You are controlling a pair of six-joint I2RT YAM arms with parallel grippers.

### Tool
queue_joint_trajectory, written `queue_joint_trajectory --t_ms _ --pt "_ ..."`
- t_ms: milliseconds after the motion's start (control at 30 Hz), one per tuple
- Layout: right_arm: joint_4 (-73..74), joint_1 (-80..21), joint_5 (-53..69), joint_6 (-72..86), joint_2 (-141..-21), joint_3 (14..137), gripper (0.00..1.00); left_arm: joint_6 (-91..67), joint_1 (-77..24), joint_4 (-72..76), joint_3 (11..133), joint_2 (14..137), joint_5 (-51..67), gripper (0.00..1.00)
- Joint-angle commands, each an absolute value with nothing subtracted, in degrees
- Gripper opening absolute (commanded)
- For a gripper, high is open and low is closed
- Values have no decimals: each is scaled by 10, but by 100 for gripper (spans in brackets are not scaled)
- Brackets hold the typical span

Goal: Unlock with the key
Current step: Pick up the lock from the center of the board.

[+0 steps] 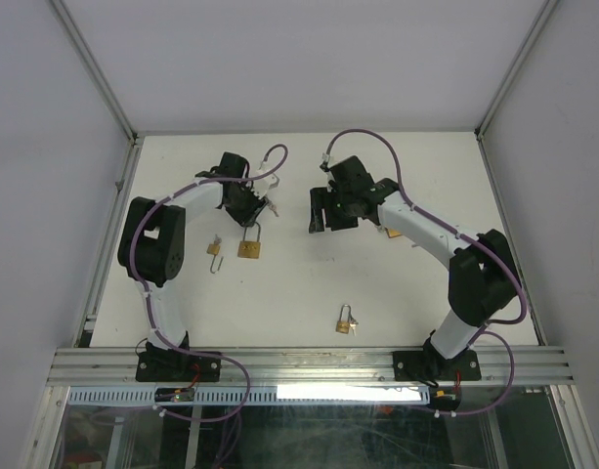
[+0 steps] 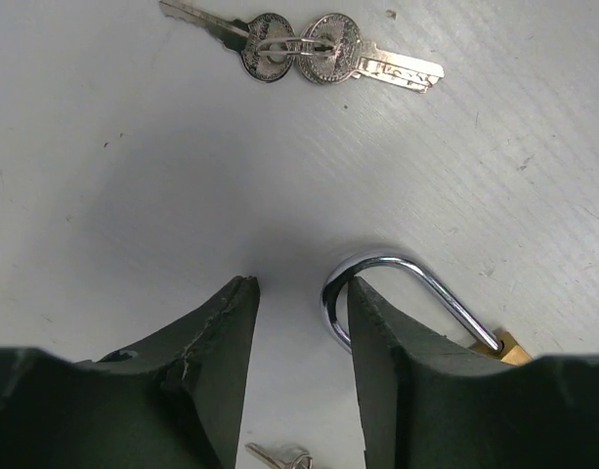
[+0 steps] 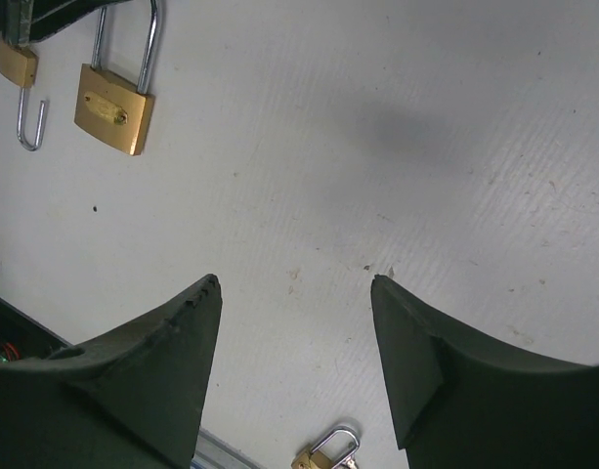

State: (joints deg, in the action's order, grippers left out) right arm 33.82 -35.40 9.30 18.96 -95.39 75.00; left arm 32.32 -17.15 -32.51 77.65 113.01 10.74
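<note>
A pair of silver keys (image 2: 299, 47) on one ring lies flat on the white table, beyond my left gripper (image 2: 301, 283). That gripper is open, and mostly bare table shows between its fingers. Its right finger (image 2: 377, 342) overlaps the bend of a brass padlock's chrome shackle (image 2: 416, 283). From above, the left gripper (image 1: 248, 217) hovers just over this padlock (image 1: 249, 248). My right gripper (image 3: 294, 281) is open over bare table, holding nothing, and in the top view it (image 1: 320, 210) sits right of the left one.
A small padlock with its shackle swung open (image 1: 214, 248) lies left of the first one. Another padlock with a key (image 1: 346, 321) rests near the front edge. A second small key (image 2: 279, 456) lies under the left gripper. The table (image 1: 309, 283) is walled on three sides.
</note>
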Motion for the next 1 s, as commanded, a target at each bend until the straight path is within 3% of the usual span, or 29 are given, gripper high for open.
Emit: queue_joint_trajectory --t_ms 0,200,267,533,733,967 --pt "332 -357 84 191 -953 759 65 326 -173 -296 752 1119 72 38" --pt "334 -357 80 189 -953 768 65 304 -202 -287 723 1112 47 14" --pt "334 -357 78 189 -953 770 65 291 -204 -282 715 1110 34 0" --pt "309 -357 128 182 -950 769 65 234 -204 -219 696 1019 46 0" --pt "116 -361 316 199 -980 726 65 247 -205 -113 590 904 64 0" --pt "-43 -383 397 244 -1099 752 63 252 -208 -25 505 825 81 0"
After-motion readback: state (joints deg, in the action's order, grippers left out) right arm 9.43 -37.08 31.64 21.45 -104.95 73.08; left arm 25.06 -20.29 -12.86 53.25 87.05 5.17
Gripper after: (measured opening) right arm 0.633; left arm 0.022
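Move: The big lock lies right under the left hand, its shackle's bend between the open fingertips; its middle is about 4 cm back, 1 cm right and 1 cm below. Its keys lie roughly 5 cm ahead and 6 cm right of the left hand, and the smaller open lock about 8 cm back and 7 cm left, both on the table. From the right hand, the big lock is about 16 cm left, 4 cm ahead and 12 cm lower. Staying nearly in place at first, the left hand shuts its fingers and pinches the bend of the big lock's shackle, then lifts some 6.5 cm while drawing back about 3 cm, its fingertips swinging forward by nearly 20 degrees. Late on, the right hand sweeps left towards the lock, about 9 cm, rolling its left side up and turning counter-clockwise with fingers still open. ##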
